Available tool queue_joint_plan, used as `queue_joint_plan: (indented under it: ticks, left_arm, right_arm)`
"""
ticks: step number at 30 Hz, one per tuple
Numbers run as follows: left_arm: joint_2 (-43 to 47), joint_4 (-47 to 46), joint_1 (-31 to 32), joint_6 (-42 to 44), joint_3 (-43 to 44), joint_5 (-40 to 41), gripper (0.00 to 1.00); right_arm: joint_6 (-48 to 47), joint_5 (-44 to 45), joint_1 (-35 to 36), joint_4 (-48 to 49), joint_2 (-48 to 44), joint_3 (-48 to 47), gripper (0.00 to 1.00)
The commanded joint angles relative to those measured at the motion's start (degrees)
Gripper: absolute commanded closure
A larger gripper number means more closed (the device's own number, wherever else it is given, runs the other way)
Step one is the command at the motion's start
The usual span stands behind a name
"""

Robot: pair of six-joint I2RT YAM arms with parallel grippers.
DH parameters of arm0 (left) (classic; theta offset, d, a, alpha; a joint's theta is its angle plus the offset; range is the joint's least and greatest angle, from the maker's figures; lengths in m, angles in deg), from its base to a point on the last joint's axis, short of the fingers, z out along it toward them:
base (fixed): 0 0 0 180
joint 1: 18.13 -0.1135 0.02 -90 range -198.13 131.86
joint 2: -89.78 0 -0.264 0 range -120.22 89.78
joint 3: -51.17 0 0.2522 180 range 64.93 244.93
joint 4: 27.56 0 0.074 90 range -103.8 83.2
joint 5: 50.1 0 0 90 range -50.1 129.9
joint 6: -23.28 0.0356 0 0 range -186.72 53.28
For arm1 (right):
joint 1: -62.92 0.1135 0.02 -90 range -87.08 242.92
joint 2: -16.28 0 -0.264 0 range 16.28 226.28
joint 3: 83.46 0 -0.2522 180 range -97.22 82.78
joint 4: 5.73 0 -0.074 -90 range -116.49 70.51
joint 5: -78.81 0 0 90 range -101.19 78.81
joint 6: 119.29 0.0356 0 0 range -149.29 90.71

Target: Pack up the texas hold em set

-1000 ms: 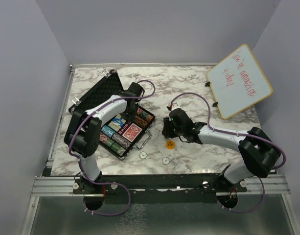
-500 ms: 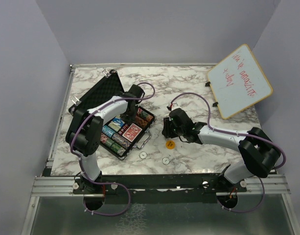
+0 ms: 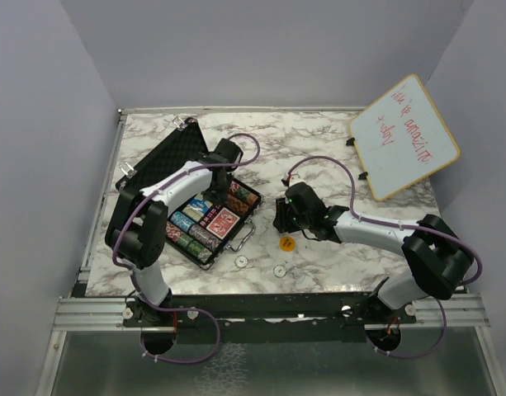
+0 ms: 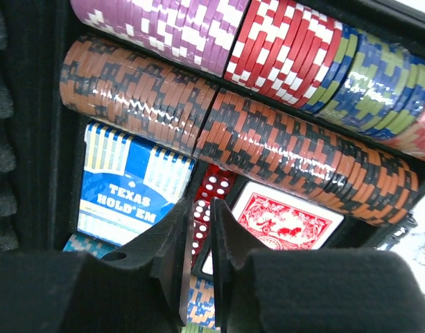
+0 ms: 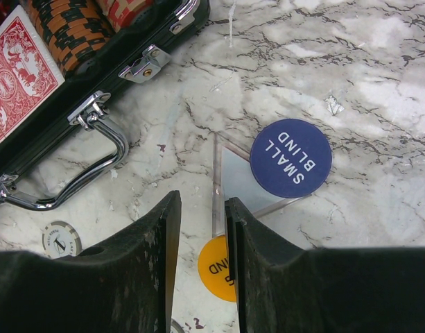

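Note:
The black case [image 3: 172, 157] lies open at the left. Its tray holds striped chip rows [image 4: 267, 149], a blue card deck [image 4: 125, 184], a red deck [image 4: 285, 222] and red dice [image 4: 215, 186] in a slot between the decks. My left gripper [image 4: 198, 208] reaches into the tray [image 3: 219, 191] with its jaws narrow around a red die in that slot. My right gripper [image 5: 202, 201] hovers over the marble right of the case [image 3: 281, 216], slightly open and empty. A blue SMALL BLIND button [image 5: 291, 158] rests on a clear sheet [image 5: 236, 177], and an orange button [image 5: 213, 274] lies under the gripper.
The case's chrome handle [image 5: 94, 166] and latches face the right gripper. Two white round buttons [image 3: 241, 261] [image 3: 279, 270] lie near the front edge. A wood-framed whiteboard [image 3: 404, 136] leans at the back right. Purple walls close in the table.
The left arm shifted a little over the case, its gripper staying at the dice slot. The right arm and the buttons have not moved.

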Motion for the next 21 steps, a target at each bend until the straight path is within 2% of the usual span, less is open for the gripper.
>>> queue_joint_plan:
  ticks: [1,7,15,17,19,21]
  left_arm:
    - [4.08,0.51,0.14,-1.45,1.75,1.09,0.76]
    - [7.76,0.24,0.14,-4.17,1.38,2.52,0.68]
    - [20.6,-6.54,0.14,-7.52,-4.58,3.06,0.45]
    - [24.09,-8.56,0.14,-7.26,-6.25,2.53,0.4]
    - [27.54,-10.76,0.14,-7.17,-7.93,2.1,0.35]
    - [31.43,-12.84,0.14,-6.77,-9.55,1.05,0.31]
  right_arm:
    - [-0.03,-0.08,-0.21,0.27,-0.09,-1.08,0.62]
    - [1.71,2.55,-0.21,-4.1,-0.8,-1.72,0.61]
    - [2.86,9.68,-0.24,-13.14,-2.7,-2.58,0.54]
    - [1.94,9.47,-0.21,-13.82,-1.84,-3.31,0.49]
    - [1.5,9.38,-0.19,-14.57,0.36,-4.45,0.37]
    - [1.22,9.57,-0.15,-15.23,2.46,-5.9,0.31]
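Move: The small blind button lies about 5 cm ahead of my right hand, 3 cm to its right and 5 cm below it. The clear triangle partly under it is 2 cm ahead and 2 cm right, and the big blind 2 cm back and 3 cm right. The red dice row sits in the case about 2 cm below my left hand and 1 cm back; the Texas Hold'em box is 4 cm left and 1 cm ahead, the red card deck 3 cm right and 3 cm back. I lift my left hand about 12 cm straight up from the dice row, slowly at first and then faster, opening its fingers wide and tilting it so they swing some 25 degrees outward. After a short wait my right hand slides about 3.5 cm right over the clear triangle, low above the table, turning slightly clockwise and opening wider, to bring the small blind straight ahead. ##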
